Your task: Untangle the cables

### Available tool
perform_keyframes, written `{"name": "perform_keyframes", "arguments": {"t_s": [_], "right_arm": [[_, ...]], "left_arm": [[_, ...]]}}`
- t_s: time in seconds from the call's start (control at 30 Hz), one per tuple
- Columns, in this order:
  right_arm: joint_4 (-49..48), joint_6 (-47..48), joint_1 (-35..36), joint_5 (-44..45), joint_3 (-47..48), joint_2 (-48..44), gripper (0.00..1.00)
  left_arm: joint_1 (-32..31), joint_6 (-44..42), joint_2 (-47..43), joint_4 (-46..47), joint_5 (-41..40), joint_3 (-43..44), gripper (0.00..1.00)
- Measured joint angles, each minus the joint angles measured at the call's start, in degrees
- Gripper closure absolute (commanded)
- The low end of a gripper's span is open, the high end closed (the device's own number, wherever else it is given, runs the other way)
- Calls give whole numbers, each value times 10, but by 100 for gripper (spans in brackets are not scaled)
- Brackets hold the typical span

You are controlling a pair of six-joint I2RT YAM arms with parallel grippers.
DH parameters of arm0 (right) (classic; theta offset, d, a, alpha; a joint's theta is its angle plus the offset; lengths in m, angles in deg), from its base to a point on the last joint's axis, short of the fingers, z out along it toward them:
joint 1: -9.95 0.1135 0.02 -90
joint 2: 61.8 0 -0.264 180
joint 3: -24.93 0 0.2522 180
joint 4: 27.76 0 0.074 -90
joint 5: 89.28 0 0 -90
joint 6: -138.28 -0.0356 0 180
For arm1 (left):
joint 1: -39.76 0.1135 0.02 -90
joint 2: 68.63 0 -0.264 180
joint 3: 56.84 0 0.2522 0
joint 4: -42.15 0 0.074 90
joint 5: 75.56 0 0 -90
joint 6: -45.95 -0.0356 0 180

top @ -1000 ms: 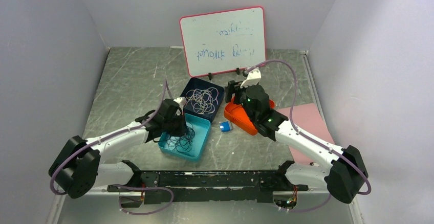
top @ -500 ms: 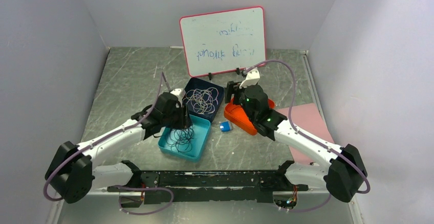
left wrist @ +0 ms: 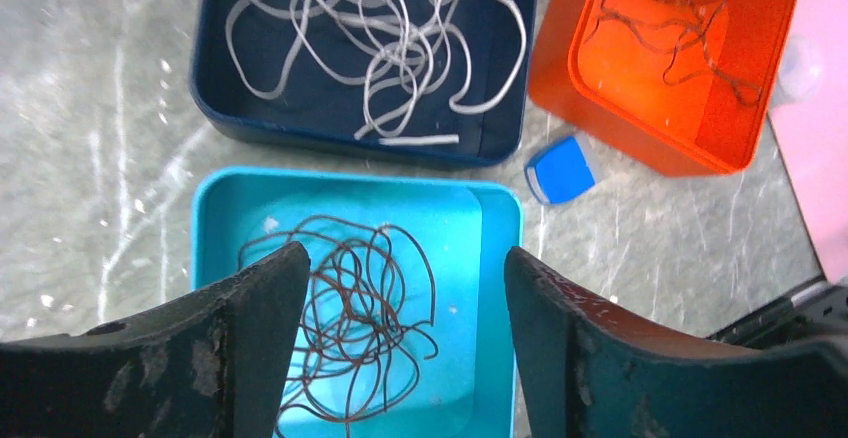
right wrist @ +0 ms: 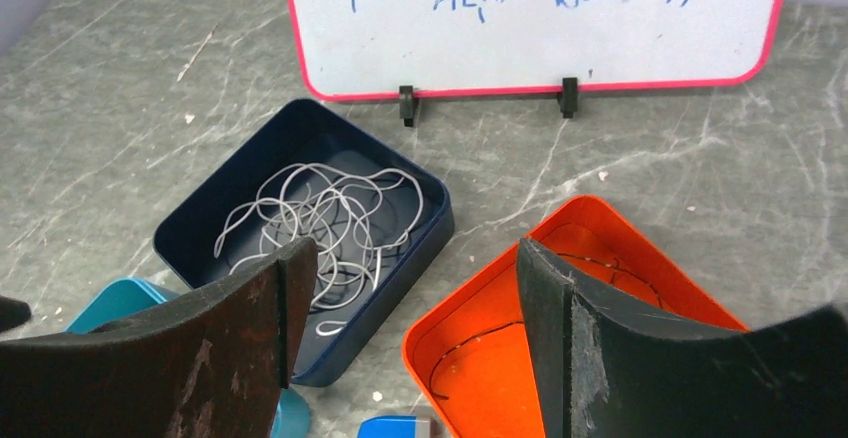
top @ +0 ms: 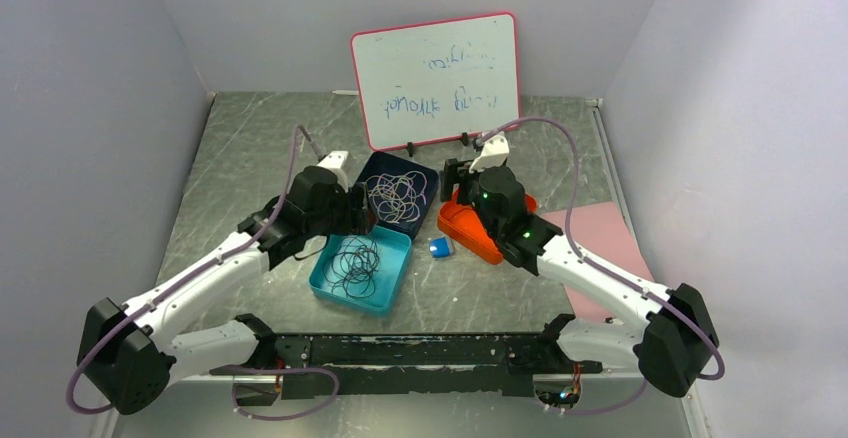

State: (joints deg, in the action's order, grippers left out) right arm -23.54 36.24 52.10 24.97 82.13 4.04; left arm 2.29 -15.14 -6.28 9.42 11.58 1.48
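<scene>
A tangle of dark brown cables lies loose in the teal tray, also visible from above. Whitish cables fill the dark blue tray behind it. A thin dark strand rests in the orange tray. My left gripper hovers open above the teal tray, nothing between its fingers. From overhead, the left gripper sits over that tray's far edge. My right gripper hangs open and empty over the gap between the blue and orange trays, near the orange tray's far corner.
A pink-framed whiteboard stands at the back on two small feet. A small blue block lies between the teal and orange trays. A pink sheet covers the table at right. Walls close in on both sides.
My left gripper went from shut to open, rose out of the teal tray and moved a little toward the back; the dark cables stay in the tray. The right arm has not moved.
</scene>
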Motion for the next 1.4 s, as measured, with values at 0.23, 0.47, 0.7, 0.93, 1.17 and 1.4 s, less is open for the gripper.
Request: {"name": "perform_keyframes", "arguments": {"t_s": [0.23, 0.47, 0.7, 0.93, 1.17, 1.4], "right_arm": [[27, 24, 0, 33, 18, -47, 11], [66, 41, 0, 90, 35, -158, 0], [100, 63, 0, 145, 25, -268, 0], [99, 94, -1, 155, -26, -357, 0], [85, 110, -1, 158, -70, -367, 0], [79, 105, -1, 198, -55, -300, 0]], "left_arm": [[21, -13, -8, -19, -53, 99, 10], [21, -29, -60, -19, -175, 155, 3], [21, -56, -107, -22, -303, 160, 2], [21, -57, -137, -34, -369, 150, 1], [21, -35, -156, -39, -388, 117, 0], [21, -28, -153, -41, -395, 115, 1]]}}
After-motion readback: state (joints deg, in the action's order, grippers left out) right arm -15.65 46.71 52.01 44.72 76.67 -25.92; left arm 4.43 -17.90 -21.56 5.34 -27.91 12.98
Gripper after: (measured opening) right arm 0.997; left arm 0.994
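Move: My empty left hand stands above the brown cables in the cyan box: they lie about 13 cm below, 5 cm back and 2 cm to its left. The navy box with the white cables is some 11 cm ahead and 5 cm to its right, the blue block 15 cm right and 1 cm back. From my right hand, the cable in the orange box is roughly 6 cm right, 1 cm back and 20 cm below. Both my hands draw off empty from the sorted cables. I lift my left hand about 18 cm and swing it 14 cm left, away from the cyan box, fingers tipping up some 30 degrees and turning counter-clockwise. My right hand rises and goes right about 13 cm and somewhat back, tilting up and turning clockwise, then sinks a few centimetres; both grippers open fully, touching nothing. ##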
